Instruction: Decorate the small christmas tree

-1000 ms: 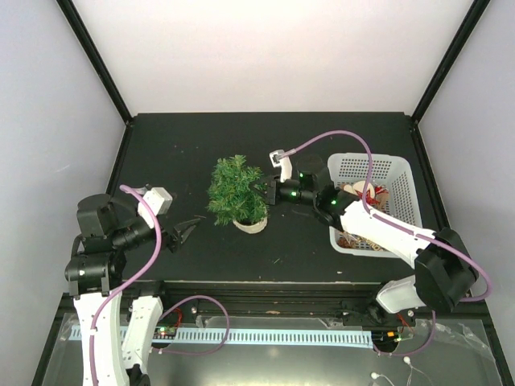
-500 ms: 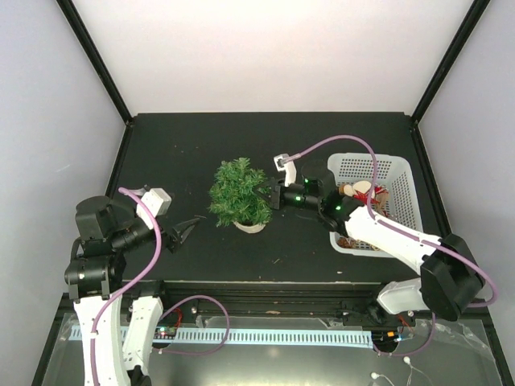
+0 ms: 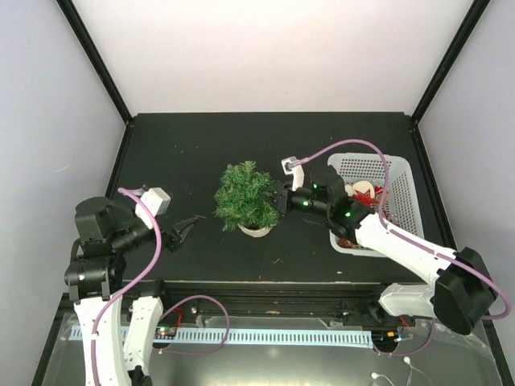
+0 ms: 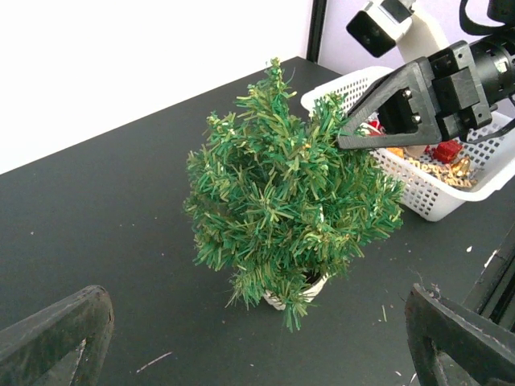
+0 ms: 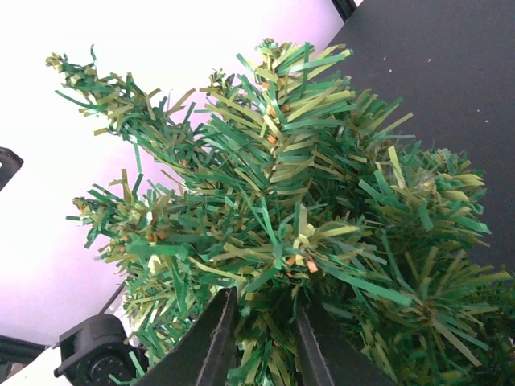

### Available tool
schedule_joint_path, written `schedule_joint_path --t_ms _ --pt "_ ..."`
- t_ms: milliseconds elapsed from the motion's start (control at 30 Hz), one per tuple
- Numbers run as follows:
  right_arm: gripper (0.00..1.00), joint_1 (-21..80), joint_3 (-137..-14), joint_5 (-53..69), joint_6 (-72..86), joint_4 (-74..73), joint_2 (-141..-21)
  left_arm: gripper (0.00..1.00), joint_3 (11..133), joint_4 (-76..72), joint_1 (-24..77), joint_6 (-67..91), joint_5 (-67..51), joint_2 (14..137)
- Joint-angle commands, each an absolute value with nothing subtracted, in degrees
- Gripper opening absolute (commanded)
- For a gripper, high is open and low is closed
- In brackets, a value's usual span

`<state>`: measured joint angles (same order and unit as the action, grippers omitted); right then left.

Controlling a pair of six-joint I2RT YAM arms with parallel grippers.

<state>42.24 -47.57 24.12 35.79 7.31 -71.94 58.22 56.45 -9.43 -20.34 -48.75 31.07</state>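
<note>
The small christmas tree (image 3: 246,195), a bushy dark-green fir in a round white pot (image 3: 255,232), stands mid-table and leans a little. It also shows in the left wrist view (image 4: 290,193) and fills the right wrist view (image 5: 306,225). My right gripper (image 3: 278,199) reaches in from the right, its fingers closed narrowly on branches of the tree's right side (image 5: 261,301). My left gripper (image 3: 182,231) is open and empty, high over the table left of the tree, with its fingers (image 4: 56,334) spread wide.
A white mesh basket (image 3: 399,170) holding red and tan ornaments (image 3: 366,193) stands at the right, behind my right arm; it also shows in the left wrist view (image 4: 418,201). Small bits of debris lie on the black table in front of the tree.
My right gripper has drawn the tree a short way to the right and slightly nearer. The left arm has stayed in place.
</note>
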Motion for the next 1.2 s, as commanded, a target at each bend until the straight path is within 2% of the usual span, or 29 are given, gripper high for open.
schedule_joint_path --t_ms 0,67,167,267,333,433,800,1033,1167 --pt "0.23 42.3 -46.8 21.9 34.8 8.1 -70.1 0.99 58.3 55.6 -10.1 -19.7 -48.0 30.1" --pt "0.25 42.4 -46.7 21.8 34.8 7.5 -70.0 0.99 58.3 55.8 -10.1 -19.8 -47.8 29.7" --pt "0.37 42.4 -46.1 21.8 34.9 7.3 -69.6 0.99 58.3 56.1 -10.1 -20.0 -47.5 29.5" --pt "0.40 42.3 -44.9 21.7 35.2 7.3 -68.3 0.99 58.3 56.4 -10.1 -20.2 -47.4 29.1" --pt "0.48 42.3 -44.1 21.3 35.2 6.7 -66.9 0.99 58.3 56.6 -10.0 -20.2 -47.4 28.9" --pt "0.53 42.3 -43.0 20.6 34.8 5.0 -64.4 0.99 58.3 56.7 -10.0 -20.5 -47.4 28.8" --pt "0.58 42.3 -42.4 17.4 32.2 -4.2 -57.3 0.99 58.1 56.6 -10.1 -20.8 -47.2 28.8" --pt "0.60 42.3 -45.9 8.2 29.3 -19.2 -51.3 0.99 60.0 59.0 -10.1 -22.1 -45.7 31.9" --pt "0.68 42.2 -47.9 2.2 29.6 -26.6 -49.5 0.99 62.3 61.7 -10.0 -23.2 -44.4 34.6"
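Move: The right hand's slightly parted fingers are in the tree's foliage, high on its right side. The tree leans left, its middle some 7 cm to that hand's left, level fore and aft and about 5 cm lower. The basket of ornaments stands roughly 30 cm to the hand's right, 5 cm farther out and 14 cm below. From the left hand the tree lies about 9 cm ahead, 16 cm to the right and 12 cm below. Letting go of the foliage, the right fingers spread from nearly shut to about two-thirds open and come free of the tree. The hand withdraws to the right by about 8 cm, drifting back some 3 cm at nearly the same height and speeding up late, while the wrist turns clockwise and dips the fingertips, each by roughly 10 degrees. ##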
